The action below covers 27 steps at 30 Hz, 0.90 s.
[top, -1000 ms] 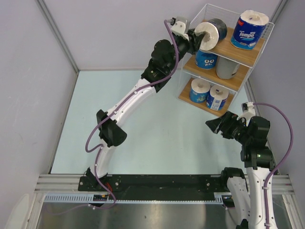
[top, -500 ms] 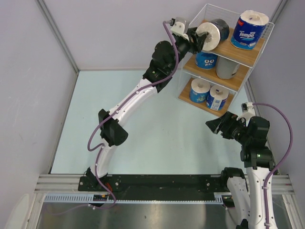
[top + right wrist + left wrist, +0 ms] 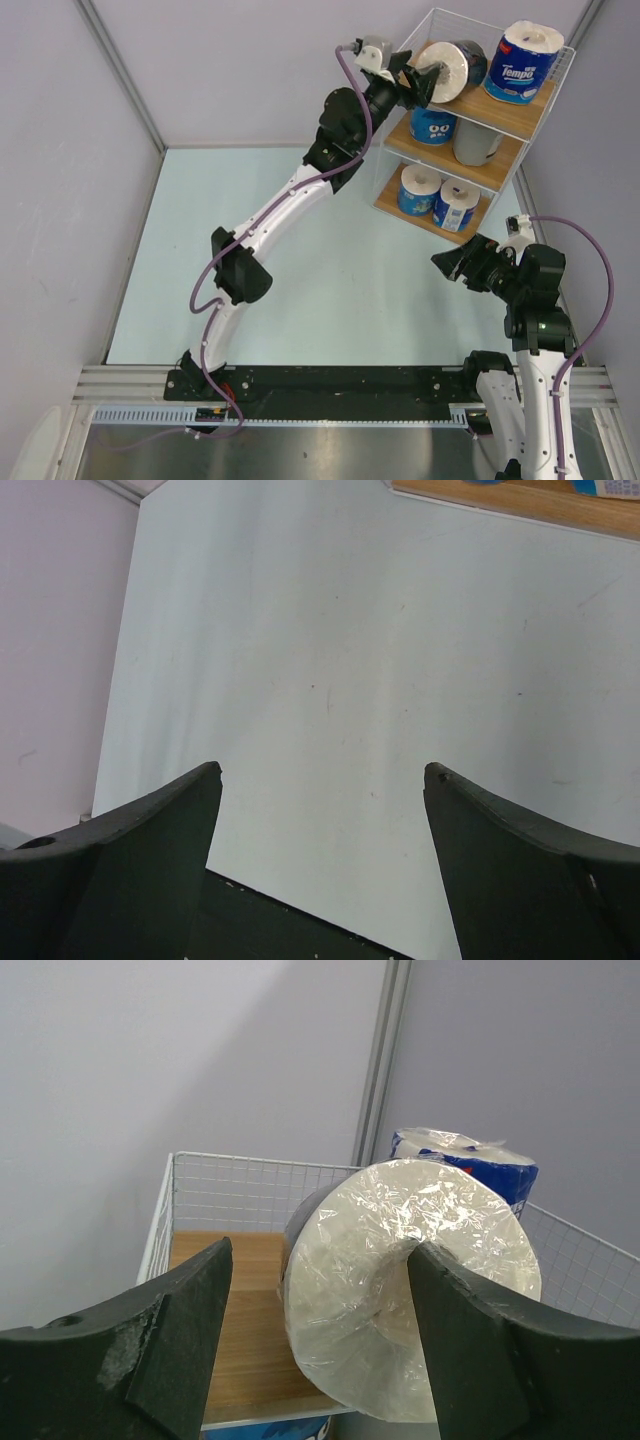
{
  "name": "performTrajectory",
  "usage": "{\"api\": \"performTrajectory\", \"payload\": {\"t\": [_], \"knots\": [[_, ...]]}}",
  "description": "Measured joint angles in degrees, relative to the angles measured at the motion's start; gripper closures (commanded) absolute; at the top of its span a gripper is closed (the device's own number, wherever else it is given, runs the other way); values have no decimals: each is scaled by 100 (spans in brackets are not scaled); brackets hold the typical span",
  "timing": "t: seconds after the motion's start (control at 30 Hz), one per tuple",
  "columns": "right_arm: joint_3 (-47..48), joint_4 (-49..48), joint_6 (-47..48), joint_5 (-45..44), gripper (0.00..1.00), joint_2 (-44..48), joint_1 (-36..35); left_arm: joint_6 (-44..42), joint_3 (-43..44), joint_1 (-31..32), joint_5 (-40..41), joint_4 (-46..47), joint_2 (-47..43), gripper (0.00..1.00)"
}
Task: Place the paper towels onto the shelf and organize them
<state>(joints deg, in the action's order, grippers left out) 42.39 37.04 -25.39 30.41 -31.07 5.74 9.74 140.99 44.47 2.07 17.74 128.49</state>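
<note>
The shelf (image 3: 530, 108) stands at the far right with paper towels on all three boards. A black-wrapped roll (image 3: 450, 68) lies on its side on the top board beside an upright blue roll (image 3: 523, 62). A blue roll (image 3: 433, 126) and a grey roll (image 3: 475, 145) share the middle board, and two blue rolls (image 3: 418, 190) stand on the bottom one. My left gripper (image 3: 418, 78) is open at the black roll's white end (image 3: 400, 1270): one finger by the core, the other apart. My right gripper (image 3: 447, 262) hangs open and empty over the table.
The shelf's white wire frame (image 3: 250, 1190) rings the top board (image 3: 235, 1310) behind the roll. In the right wrist view pale table (image 3: 350, 660) and the shelf's bottom board edge (image 3: 520, 500) show. Grey walls close in on both sides.
My left gripper has opened off the black roll, which now rests on the top board a little further in. The right arm has not moved.
</note>
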Motion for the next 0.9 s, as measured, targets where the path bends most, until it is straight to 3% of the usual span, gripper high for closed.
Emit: {"api": "performTrajectory", "payload": {"t": [0.27, 0.47, 0.7, 0.9], "knots": [[-2, 0, 2, 0, 13, 0, 0, 90, 15, -4, -81, 105, 111, 27], [-2, 2, 22, -2, 13, 0, 2, 188, 15, -4, -251, 136, 149, 45], [-7, 4, 37, -2, 13, 0, 7, 273, 13, -17, -575, 144, 155, 74], [-7, 4, 48, -2, 13, 0, 7, 415, -68, -52, -852, 267, 153, 86]]}}
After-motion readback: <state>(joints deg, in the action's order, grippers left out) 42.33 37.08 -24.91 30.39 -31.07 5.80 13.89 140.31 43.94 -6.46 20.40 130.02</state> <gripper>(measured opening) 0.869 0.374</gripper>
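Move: The black-wrapped paper towel roll lies tilted on the top shelf, its end face towards the left hand, its middle about 7 cm to that hand's right, 3 cm ahead and level. The upright Tempo roll stands some 11 cm to the right of it and 3 cm farther out. A blue roll stands one shelf below, about 22 cm under the left hand, 4 cm ahead and 4 cm right. From the idle right hand, the black roll is roughly 28 cm ahead, 4 cm left and 29 cm up. Left hand shifts 2 cm right, slightly down and back, turning 10 degrees clockwise as its fingers pinch the roll's wall. ##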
